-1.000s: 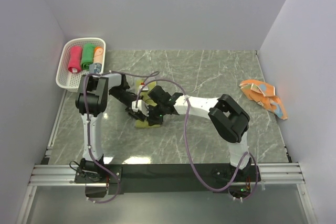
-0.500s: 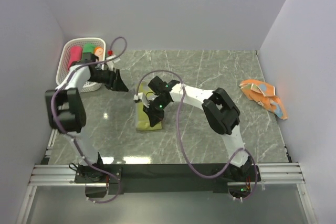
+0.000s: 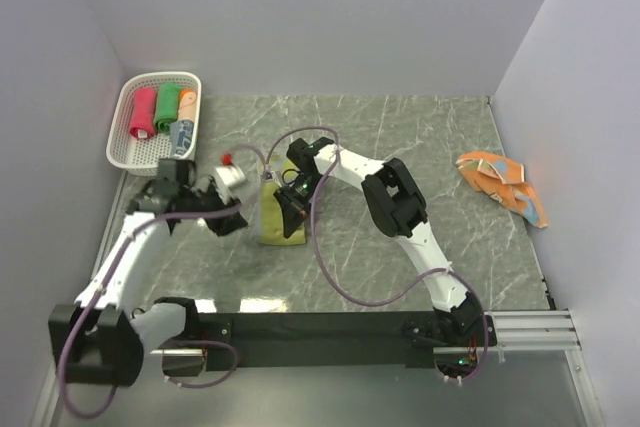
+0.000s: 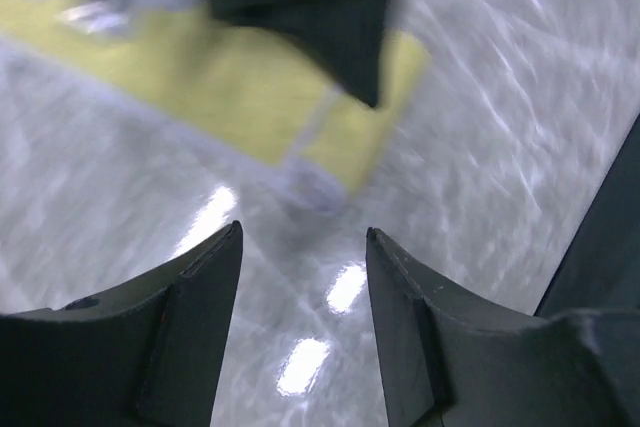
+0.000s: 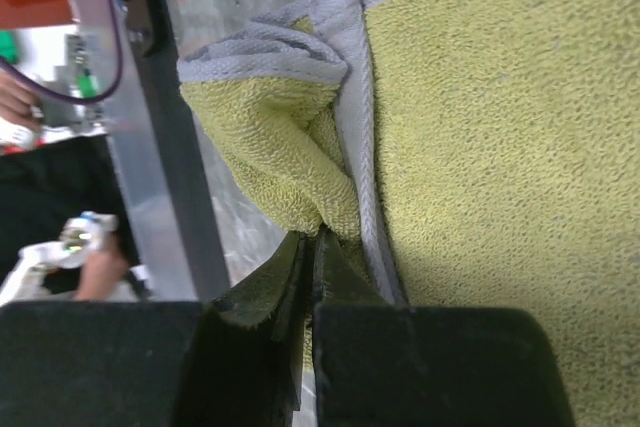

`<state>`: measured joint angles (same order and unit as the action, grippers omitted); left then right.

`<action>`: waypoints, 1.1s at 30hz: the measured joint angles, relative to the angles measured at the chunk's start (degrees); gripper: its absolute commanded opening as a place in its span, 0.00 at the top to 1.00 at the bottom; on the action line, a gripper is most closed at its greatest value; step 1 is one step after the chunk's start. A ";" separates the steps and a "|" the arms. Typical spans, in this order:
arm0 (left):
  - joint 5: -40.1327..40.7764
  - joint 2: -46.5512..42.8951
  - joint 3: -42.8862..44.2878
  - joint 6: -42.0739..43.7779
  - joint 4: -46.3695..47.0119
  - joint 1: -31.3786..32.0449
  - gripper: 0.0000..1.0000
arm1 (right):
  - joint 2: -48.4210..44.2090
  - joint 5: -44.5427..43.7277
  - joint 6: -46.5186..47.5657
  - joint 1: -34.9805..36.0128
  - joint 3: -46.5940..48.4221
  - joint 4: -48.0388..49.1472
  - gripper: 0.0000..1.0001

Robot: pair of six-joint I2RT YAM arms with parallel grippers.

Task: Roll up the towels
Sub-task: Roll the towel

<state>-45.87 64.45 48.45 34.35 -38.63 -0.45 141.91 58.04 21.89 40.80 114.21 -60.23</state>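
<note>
A yellow towel (image 3: pixel 270 229) lies flat on the marble table, its grey-edged corner folded up (image 5: pixel 290 137). My right gripper (image 5: pixel 315 242) is shut on that folded edge, over the towel's right side (image 3: pixel 292 209). My left gripper (image 3: pixel 234 218) hovers just left of the towel, open with only bare table between its fingers (image 4: pixel 303 247); the towel (image 4: pixel 250 97) lies ahead of it. A crumpled orange towel with light-blue marks (image 3: pixel 502 183) lies at the far right. Pink-red (image 3: pixel 143 113), green (image 3: pixel 166 105), orange (image 3: pixel 188 99) and grey-blue (image 3: pixel 181 133) rolls sit in the basket.
The white perforated basket (image 3: pixel 122 147) stands at the back left corner against the wall. Purple cables loop from both arms over the table near the yellow towel. Walls close in the table on the left, back and right.
My left arm has swung from beside the basket up over the table left of the yellow towel, its jaws spreading. The right gripper has stayed shut on the towel's edge.
</note>
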 measured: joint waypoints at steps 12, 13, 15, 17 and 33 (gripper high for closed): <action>18.71 -0.46 -10.43 8.61 12.31 32.68 0.41 | 2.62 2.56 -6.08 -0.90 2.01 -1.64 1.00; 19.85 0.90 -10.67 9.09 13.62 33.53 0.41 | 2.62 2.67 -6.45 -0.94 1.81 -1.38 1.00; 21.99 3.69 -11.26 9.84 16.00 34.71 0.43 | 2.62 2.93 -7.23 -1.11 1.51 -1.05 1.00; 23.78 6.47 -11.52 10.16 17.68 35.39 0.51 | 2.62 3.04 -7.65 -1.22 1.49 -0.92 1.00; 23.02 19.10 -5.66 10.54 15.91 33.05 0.94 | -1.97 4.59 -12.28 -4.96 -6.88 5.18 0.65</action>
<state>-22.85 83.55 42.78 44.88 -22.72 32.60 139.94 62.63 9.61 35.83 107.33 -55.05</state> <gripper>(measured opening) 0.112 0.304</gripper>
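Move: The folded towel's near-left corner lies about 9 cm to the left hand's right, 3 cm back and 12 cm below; the towel's middle is some 6 cm ahead, 13 cm right and as far below. The white basket stands about 24 cm ahead and 17 cm left. The right hand already pinches the towel's near end, with that corner about 5 cm to its left, level in depth and height. The left hand sinks some 12 cm, swinging right, and pinches the near-left corner; the right hand then opens. ##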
